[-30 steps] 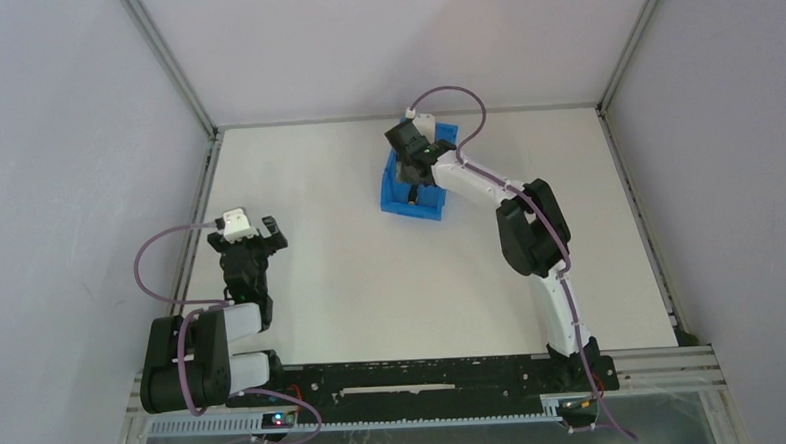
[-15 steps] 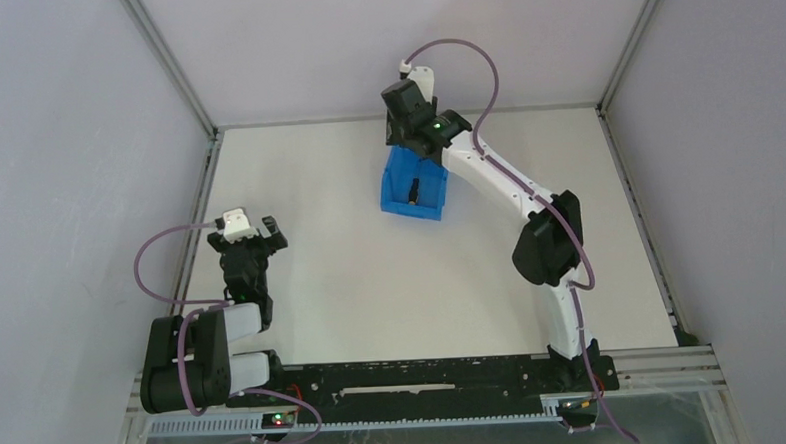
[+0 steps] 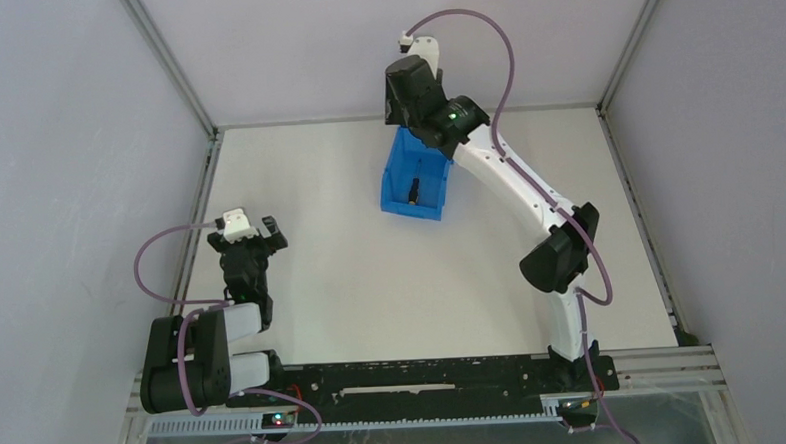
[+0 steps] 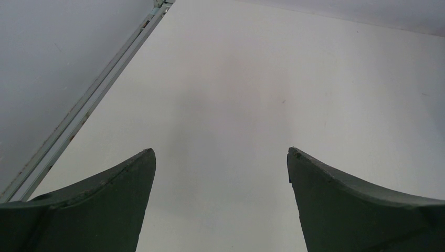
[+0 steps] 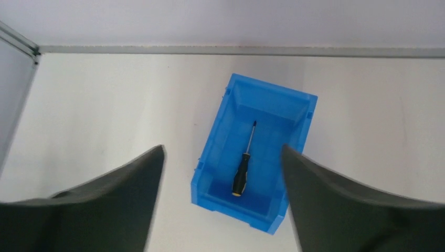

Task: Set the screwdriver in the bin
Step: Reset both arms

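The screwdriver (image 5: 243, 167), black-handled with a yellow end and a thin shaft, lies flat on the floor of the blue bin (image 5: 220, 147). In the top view the bin (image 3: 400, 194) sits at the table's back middle with the screwdriver (image 3: 414, 190) inside. My right gripper (image 5: 223, 149) hangs high above the bin, open and empty; its wrist (image 3: 415, 93) is over the bin's far end. My left gripper (image 4: 221, 152) is open over bare table at the left, its arm (image 3: 242, 251) folded near its base.
White tabletop all round the bin. A metal frame rail (image 4: 86, 105) runs along the table's left edge, and another rail (image 5: 236, 50) along the back edge. Grey walls enclose the workspace on three sides.
The right arm has lifted up and back from inside the bin, leaving the screwdriver lying in it, and its jaws have spread wider. The left arm has not moved.
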Controlling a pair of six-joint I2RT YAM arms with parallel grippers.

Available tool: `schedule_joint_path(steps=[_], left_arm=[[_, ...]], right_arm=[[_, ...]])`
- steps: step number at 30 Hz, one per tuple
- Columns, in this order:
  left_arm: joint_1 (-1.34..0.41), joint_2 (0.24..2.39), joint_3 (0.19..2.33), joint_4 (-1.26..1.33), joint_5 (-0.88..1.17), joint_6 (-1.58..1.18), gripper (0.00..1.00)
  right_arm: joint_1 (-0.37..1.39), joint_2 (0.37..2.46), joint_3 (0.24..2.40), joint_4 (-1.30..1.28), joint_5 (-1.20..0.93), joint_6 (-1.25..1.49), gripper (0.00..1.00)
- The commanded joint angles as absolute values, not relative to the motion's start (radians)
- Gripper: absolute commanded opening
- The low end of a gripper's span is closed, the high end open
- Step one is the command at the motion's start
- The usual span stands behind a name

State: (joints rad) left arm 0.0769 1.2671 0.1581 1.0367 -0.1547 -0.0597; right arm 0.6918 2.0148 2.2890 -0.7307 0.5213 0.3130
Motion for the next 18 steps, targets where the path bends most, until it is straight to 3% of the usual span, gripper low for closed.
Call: schedule_joint_path(steps=[1,9,18], left_arm=[[0.07,1.259,0.187,1.066,-0.169,-0.037,1.0],[0.071,1.259,0.187,1.066,-0.169,-0.037,1.0],[0.071,1.259,0.187,1.066,-0.169,-0.037,1.0]], right_arm=[[0.703,1.934,2.321,-0.746,0.555,0.243,0.98],[0.628,1.783,2.146,-0.718,0.478,0.17,1.0],[0.404,1.556,1.867,-0.667,0.306,0.067,1.0]])
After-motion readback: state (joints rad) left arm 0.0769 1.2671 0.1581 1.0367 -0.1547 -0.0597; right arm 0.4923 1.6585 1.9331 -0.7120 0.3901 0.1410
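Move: The screwdriver lies in the blue bin almost under the empty right hand: about 1 cm ahead, level left to right, and roughly 32 cm below. The bin's middle is some 3 cm ahead of the right hand, 1 cm to its right and 29 cm down. From the idle left hand the screwdriver is about 13 cm ahead, 33 cm to the right and 10 cm lower. Away from the bin to the robot's right goes the empty right hand, high above the table, slow at first and then ever faster, about 12 cm in all. It rises some 3 cm early on, then runs nearly level while easing back about 3 cm; the fingers spread to fully open at the start and the hand rolls slightly, its left side dipping some 5 degrees. It touches nothing. ##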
